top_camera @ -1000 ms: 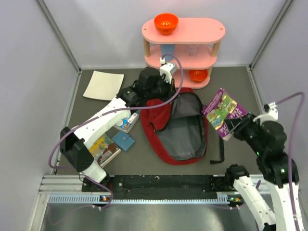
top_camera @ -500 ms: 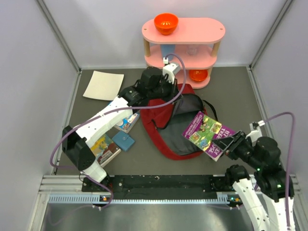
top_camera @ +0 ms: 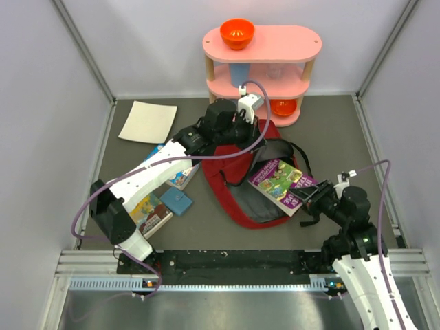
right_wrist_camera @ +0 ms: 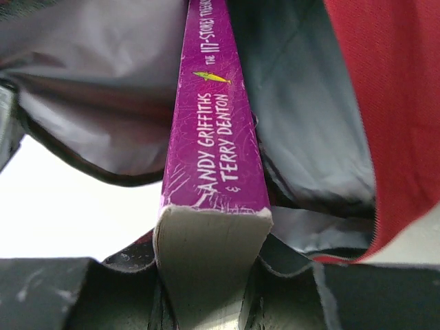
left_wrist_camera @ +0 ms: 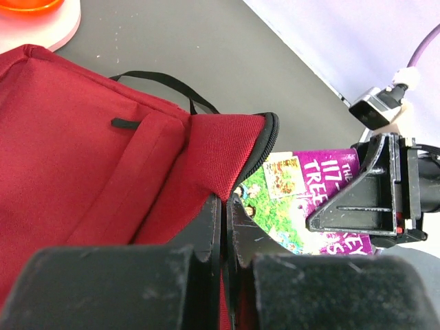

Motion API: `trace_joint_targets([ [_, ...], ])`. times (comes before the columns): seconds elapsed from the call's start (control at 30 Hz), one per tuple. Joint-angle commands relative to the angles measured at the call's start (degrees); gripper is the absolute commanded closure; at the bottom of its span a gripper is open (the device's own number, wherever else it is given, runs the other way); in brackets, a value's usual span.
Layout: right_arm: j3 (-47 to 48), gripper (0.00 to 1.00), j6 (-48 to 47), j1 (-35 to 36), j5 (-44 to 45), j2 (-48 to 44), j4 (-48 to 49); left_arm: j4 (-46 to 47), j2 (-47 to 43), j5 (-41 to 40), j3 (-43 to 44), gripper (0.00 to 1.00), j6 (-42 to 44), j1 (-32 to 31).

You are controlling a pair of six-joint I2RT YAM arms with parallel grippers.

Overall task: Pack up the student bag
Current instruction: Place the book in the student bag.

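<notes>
The student bag [top_camera: 223,168] lies open in the middle of the mat, dark red with a grey lining [right_wrist_camera: 103,62]. My left gripper [top_camera: 242,127] is shut on the upper edge of the bag's flap [left_wrist_camera: 227,199], holding the opening up. My right gripper [top_camera: 315,198] is shut on a purple book [top_camera: 278,184], whose far end pokes into the bag's opening. The right wrist view looks along the book's spine [right_wrist_camera: 213,117] into the grey inside. In the left wrist view the book's cover [left_wrist_camera: 302,199] shows below the flap, with the right gripper [left_wrist_camera: 375,206] over its right end.
A pink three-tier shelf [top_camera: 261,45] stands at the back with an orange bowl [top_camera: 237,32] on top. A white sheet [top_camera: 146,122] lies at the back left. Several books [top_camera: 152,210] and a blue square object [top_camera: 177,201] lie left of the bag.
My right arm has swung the purple book down and left, from beside the bag into its opening. My left gripper has shifted slightly right, still holding the flap.
</notes>
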Motion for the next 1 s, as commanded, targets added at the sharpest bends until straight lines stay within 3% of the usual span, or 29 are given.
trace_joint_targets([
  [0.0,-0.4,1.0,6.18,-0.17,0.67,2.12,18.83,7.03,-3.28,2.56,0.52,1.0,-1.19,-0.27],
  [0.13,-2.35,1.0,10.23,-0.08,1.1,6.08,22.56,6.94,-3.54,2.13,1.5,1.0,-0.66,-0.36],
  [0.4,-3.57,1.0,14.18,2.55,10.15,8.37,25.36,7.82,-2.58,1.6,2.81,1.0,-1.36,-0.28],
  [0.6,-3.58,1.0,15.59,13.17,19.18,17.32,32.12,8.7,-1.79,2.12,3.78,1.0,-2.5,-0.36],
  [0.8,-8.32,1.0,16.82,21.27,30.96,24.09,52.16,8.43,-2.4,1.95,3.52,1.0,-2.5,-0.45],
  [0.97,-10.34,1.0,19.02,21.71,30.81,35.5,70.52,8.52,-2.49,2.83,3.61,1.0,-3.2,-0.45],
])
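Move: The student bag's open mouth is about 9 cm ahead of the right hand, 11 cm to its left and 9 cm below; that hand already holds the purple book by one end. The raised red bag edge is roughly 12 cm ahead, 14 cm left and 12 cm above, while the black strap lies on the table 2 cm ahead, 1 cm to the right and 16 cm below. From the left hand the mouth is some 3 cm back, 7 cm right and 20 cm below. The purple book, still pinched at its end by the right fingers, is pushed into the bag's mouth: first forward about 5 cm almost level, then left about 5 cm and down 3 to 4 cm with a last bit forward, turning some 10 degrees clockwise. The left fingers keep their pinch on the raised red edge and lift it by about a centimetre. ##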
